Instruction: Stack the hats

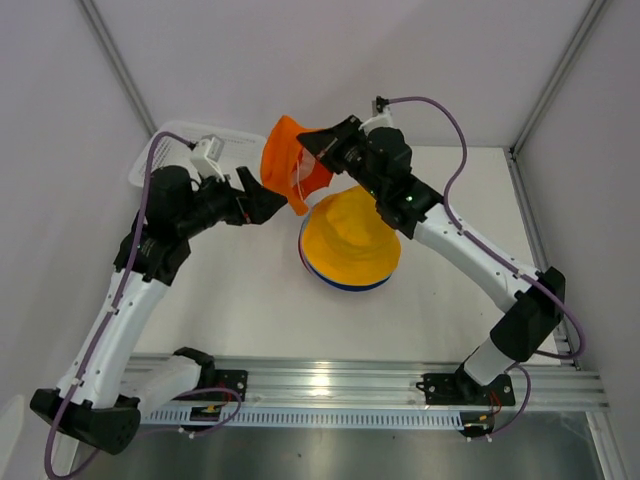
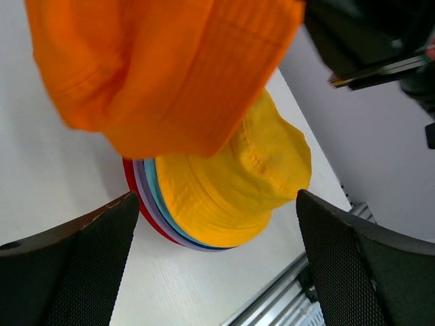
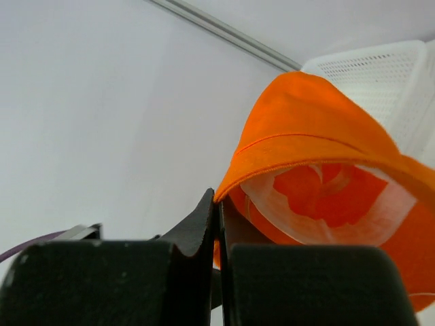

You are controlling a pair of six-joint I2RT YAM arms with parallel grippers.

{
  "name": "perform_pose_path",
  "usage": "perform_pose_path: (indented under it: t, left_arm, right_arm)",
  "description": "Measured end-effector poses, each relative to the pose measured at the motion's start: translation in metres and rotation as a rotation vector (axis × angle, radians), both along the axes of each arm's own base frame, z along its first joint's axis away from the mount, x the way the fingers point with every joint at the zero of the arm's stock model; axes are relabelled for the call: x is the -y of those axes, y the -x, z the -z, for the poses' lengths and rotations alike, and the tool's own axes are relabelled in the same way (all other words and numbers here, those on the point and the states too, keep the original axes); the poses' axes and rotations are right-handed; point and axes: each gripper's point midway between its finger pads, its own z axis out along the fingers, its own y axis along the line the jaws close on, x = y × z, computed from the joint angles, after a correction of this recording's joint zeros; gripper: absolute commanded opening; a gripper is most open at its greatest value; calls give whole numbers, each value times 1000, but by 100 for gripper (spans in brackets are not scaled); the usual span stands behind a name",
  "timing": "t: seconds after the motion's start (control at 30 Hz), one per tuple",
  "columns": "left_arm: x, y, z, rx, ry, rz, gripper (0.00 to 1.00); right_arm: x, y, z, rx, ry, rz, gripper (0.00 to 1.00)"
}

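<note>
A pile of hats lies mid-table with the yellow hat (image 1: 350,240) (image 2: 238,183) on top; red, lilac, teal and dark blue brims (image 2: 146,197) peek out beneath it. The orange hat (image 1: 290,165) (image 2: 163,68) (image 3: 319,170) hangs in the air above the pile's far left side. My right gripper (image 1: 322,150) (image 3: 219,204) is shut on its brim edge. To the left of the orange hat my left gripper (image 1: 272,200) (image 2: 214,224) stands open, its fingers (image 2: 88,251) wide apart with nothing between them.
A white slatted basket (image 1: 185,150) (image 3: 380,68) sits at the table's back left corner, behind the left arm. The aluminium rail (image 1: 380,385) runs along the near edge. Grey walls enclose the table.
</note>
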Motion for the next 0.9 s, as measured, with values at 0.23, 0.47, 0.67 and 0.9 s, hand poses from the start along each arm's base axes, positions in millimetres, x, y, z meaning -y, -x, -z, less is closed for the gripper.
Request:
perform_pose_path:
  t: [0.23,0.47,0.67,0.9]
  left_arm:
    - [5,1,-7,97,-83,-48,98]
    - [26,-32,46,43,-333,-137,88]
    - [11,-51,83,-10,-506,-243,1]
    - [-2,-47,43,151,-465,-282,1]
  right_arm:
    - [-25,9,18,-18,33,-1,0]
    - [-26,14,20,-14,53,10,0]
    - [-9,20,19,-9,90,39,0]
    - [13,16,8,40,122,-4,0]
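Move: The left hand, wide open and empty, has the orange hat's middle about 8 cm ahead, 6 cm to its right and near its own height, with the near brim hanging lower. The yellow hat on the stack lies some 18 cm right, 2 cm ahead and 18 cm below. The right hand holds the orange hat, its middle about 4 cm left, 2 cm back and 6 cm below; from that hand the yellow hat is roughly 10 cm right, 6 cm back and 26 cm down. Dipping about 8 cm while reaching some 5 cm forward, its left side rolling up nearly 30 degrees, the left hand goes in under the near side of the orange hat, shuts its fingers on the brim and comes back up about 4 cm. The right hand keeps its pinch, sinking a couple of centimetres as it shifts some 3 cm left, then swinging about 4 cm back to the right. ##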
